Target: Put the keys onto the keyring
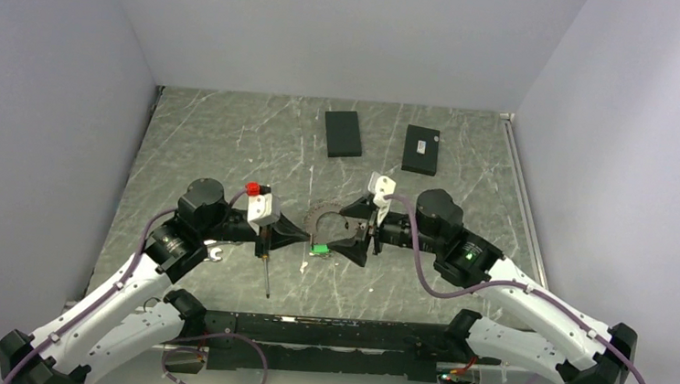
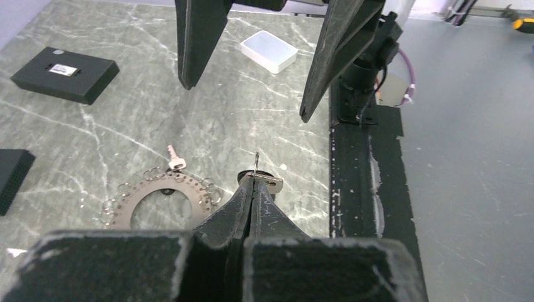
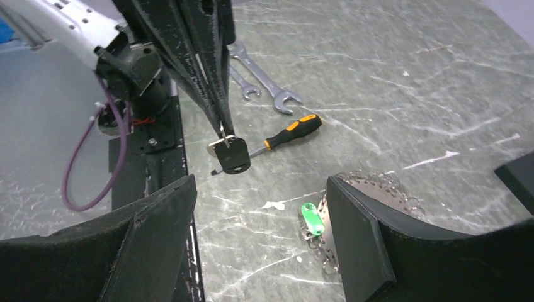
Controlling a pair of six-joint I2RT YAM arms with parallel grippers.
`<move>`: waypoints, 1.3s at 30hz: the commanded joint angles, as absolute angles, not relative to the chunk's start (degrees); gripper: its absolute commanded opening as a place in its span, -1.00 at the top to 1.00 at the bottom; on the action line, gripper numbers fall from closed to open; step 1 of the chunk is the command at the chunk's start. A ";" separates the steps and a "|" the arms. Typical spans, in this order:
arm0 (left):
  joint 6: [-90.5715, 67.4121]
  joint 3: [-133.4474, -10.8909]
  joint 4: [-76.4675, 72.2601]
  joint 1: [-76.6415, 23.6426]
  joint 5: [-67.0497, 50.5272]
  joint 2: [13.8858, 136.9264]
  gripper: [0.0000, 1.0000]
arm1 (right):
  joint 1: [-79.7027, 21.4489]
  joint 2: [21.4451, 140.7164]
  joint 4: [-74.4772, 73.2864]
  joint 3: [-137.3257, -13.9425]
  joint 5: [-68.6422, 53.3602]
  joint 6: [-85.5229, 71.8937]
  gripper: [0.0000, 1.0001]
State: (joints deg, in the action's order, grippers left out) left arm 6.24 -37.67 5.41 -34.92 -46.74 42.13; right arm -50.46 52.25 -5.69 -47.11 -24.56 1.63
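My left gripper [image 2: 255,178] is shut on a key [image 3: 230,155] with a black head. It pinches the silver end, so the head hangs below the fingertips, well above the table. The keyring [image 2: 160,198], a flat grey perforated ring with small wire loops, lies on the table just right of that gripper. Its green tag [image 3: 310,217] lies at the ring's edge. Another small silver key [image 2: 175,160] rests beside the ring's far rim. My right gripper [image 3: 259,182] is open and faces the held key, with one finger [image 3: 359,239] over part of the keyring [image 1: 318,214].
A black-and-yellow screwdriver [image 3: 289,131] and two silver wrenches [image 3: 264,82] lie beyond the held key. Two black boxes [image 1: 343,134] [image 1: 421,149] sit at the back of the table. The black base rail [image 2: 356,189] runs along the near edge.
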 commanded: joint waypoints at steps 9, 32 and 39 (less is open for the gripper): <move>3.89 -39.64 2.63 -35.07 -54.34 42.57 1.00 | -50.63 50.94 0.82 -45.81 -32.76 8.44 -0.23; 3.27 -39.31 1.70 -35.07 -53.14 43.49 1.00 | -50.87 56.95 2.44 -48.79 -38.73 6.86 0.26; 2.88 -39.11 1.14 -35.07 -52.76 43.33 1.00 | -51.38 57.66 3.01 -49.22 -39.20 6.43 0.29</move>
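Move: About 5 cm to the right hand's left, some 2 cm nearer the base and about 1 cm lower, the small ring with the black key hangs from the left gripper's tips, roughly 1 cm to the right of the left hand point. On the table some 20 cm below the right hand, the green tag lies about 2 cm ahead and 3 cm left; the round plate is about 7 cm ahead and 1 cm left. Closing in on the held ring and black key, the right hand goes about 2.5 cm left and as far back, sinking roughly 1 cm and turning some 15 degrees counter-clockwise; its fingers narrow from wide open to under half open, without shutting. The left hand keeps its pinch, draws about 1.5 cm back with a slight clockwise turn, then holds still. ##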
